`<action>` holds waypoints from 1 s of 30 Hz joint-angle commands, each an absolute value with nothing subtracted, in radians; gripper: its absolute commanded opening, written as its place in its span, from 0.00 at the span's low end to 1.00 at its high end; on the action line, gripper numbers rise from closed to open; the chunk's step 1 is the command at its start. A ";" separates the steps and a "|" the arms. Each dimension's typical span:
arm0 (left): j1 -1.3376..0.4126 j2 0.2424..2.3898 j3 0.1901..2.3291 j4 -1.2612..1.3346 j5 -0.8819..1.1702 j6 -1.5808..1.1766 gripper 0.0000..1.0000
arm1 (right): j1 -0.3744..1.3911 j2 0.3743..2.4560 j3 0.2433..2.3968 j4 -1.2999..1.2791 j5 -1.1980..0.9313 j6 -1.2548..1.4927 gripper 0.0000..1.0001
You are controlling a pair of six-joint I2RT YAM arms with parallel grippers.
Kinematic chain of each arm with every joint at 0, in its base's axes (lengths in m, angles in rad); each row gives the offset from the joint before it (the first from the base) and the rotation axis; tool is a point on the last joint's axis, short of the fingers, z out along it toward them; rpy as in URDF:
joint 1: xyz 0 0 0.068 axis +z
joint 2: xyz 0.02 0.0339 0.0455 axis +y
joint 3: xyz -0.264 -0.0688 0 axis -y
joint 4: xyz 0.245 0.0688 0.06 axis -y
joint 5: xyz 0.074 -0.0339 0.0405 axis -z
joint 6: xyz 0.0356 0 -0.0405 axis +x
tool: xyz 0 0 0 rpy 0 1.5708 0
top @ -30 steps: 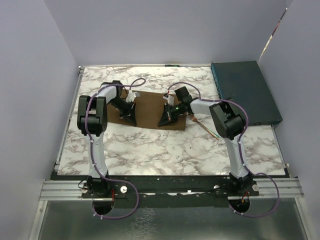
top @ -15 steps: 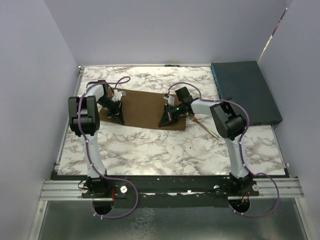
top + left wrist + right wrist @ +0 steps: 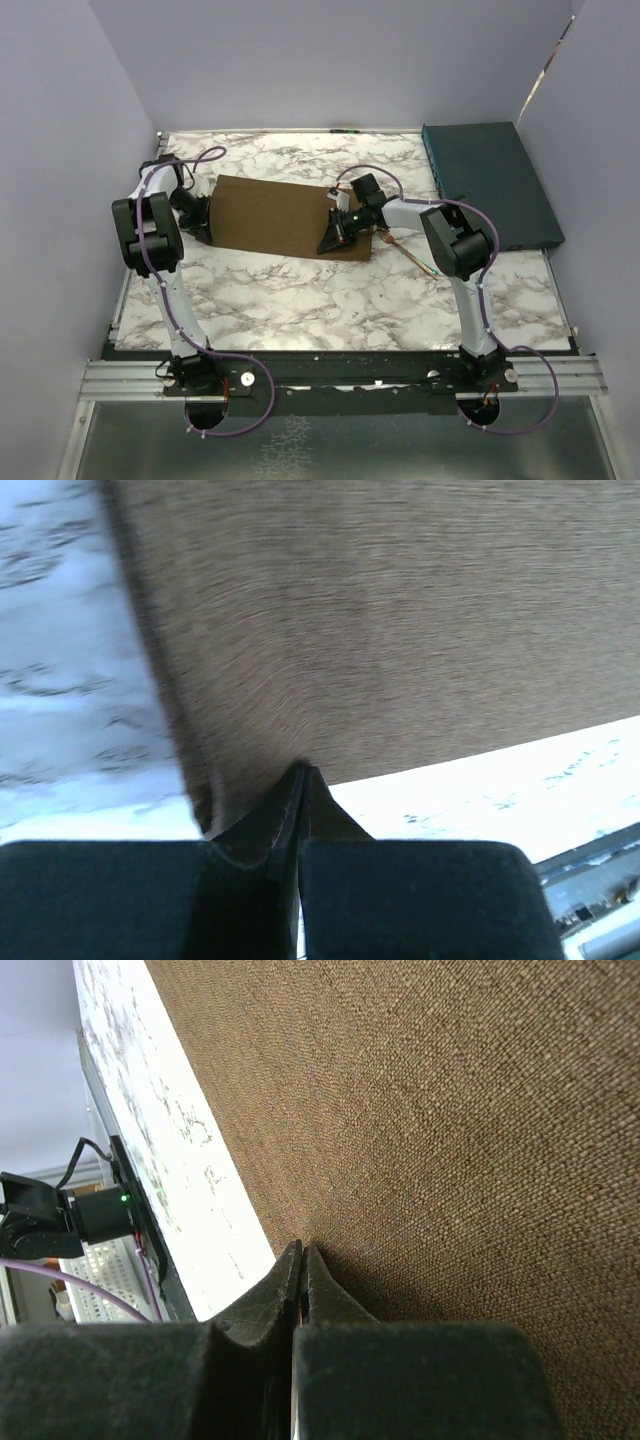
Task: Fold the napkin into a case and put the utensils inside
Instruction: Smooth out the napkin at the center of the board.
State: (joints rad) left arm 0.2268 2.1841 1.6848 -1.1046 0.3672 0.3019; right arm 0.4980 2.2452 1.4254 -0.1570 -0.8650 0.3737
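The brown napkin (image 3: 280, 215) lies flat on the marble table (image 3: 330, 300), a wide oblong with a darker ridge along its left edge (image 3: 150, 670). My left gripper (image 3: 210, 235) is shut, its tips (image 3: 302, 772) touching the napkin's near left corner. My right gripper (image 3: 323, 247) is shut too, its tips (image 3: 303, 1250) pressed on the weave (image 3: 450, 1110) just inside the near edge. No cloth shows between either pair of jaws. The copper fork (image 3: 405, 252) lies on the marble right of the napkin, partly hidden by the right arm.
A dark teal flat box (image 3: 490, 180) sits at the back right corner. Lilac walls close in the left, back and right sides. Both arm bases stand on the rail at the near edge (image 3: 340, 375).
My left gripper has slid left across the napkin from its middle to its left end, and more flat cloth now shows. The right gripper and the fork have stayed put.
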 commanded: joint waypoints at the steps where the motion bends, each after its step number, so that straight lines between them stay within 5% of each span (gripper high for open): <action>1: 0.269 2.135 1.719 -1.100 0.248 0.352 0.00 | 0.489 2.278 1.371 -0.273 -0.718 0.310 0.01; 15: 0.268 2.021 1.755 -1.085 0.123 0.401 0.00 | 0.489 2.282 1.392 -0.281 -0.729 0.307 0.01; 23: 0.071 1.942 1.666 -1.077 0.273 0.338 0.00 | 0.490 2.281 1.405 -0.289 -0.732 0.308 0.01; 30: -0.044 1.991 1.561 -0.910 0.161 0.273 0.00 | 0.491 2.281 1.436 -0.290 -0.740 0.323 0.01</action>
State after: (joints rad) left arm -0.0219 1.9594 1.6203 -1.0084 0.2218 0.3225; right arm 0.4980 2.2440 1.4376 -0.1852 -0.8635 0.3649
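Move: Under the shut left fingertips is the napkin's near left corner, roughly 1 cm to the left, 1 cm nearer the base and 1 cm below. The napkin's middle lies about 19 cm to the right of that hand and 7 cm farther out. From the right fingertips, resting on the near edge, the middle is some 8 cm ahead and 7 cm to the left; the fork is about 20 cm to their right, level with them. Stroking outward with shut fingertips at the napkin's near left corner, the left hand slides on leftward about 6 cm past the left edge, lifting off and rising some 7 cm while the fingers swing closer to straight down. It then sweeps right about 13 cm, turning a little clockwise and starting to sink, to hover over the napkin's near left part. The right hand stays, its shut tips resting on the near edge. ##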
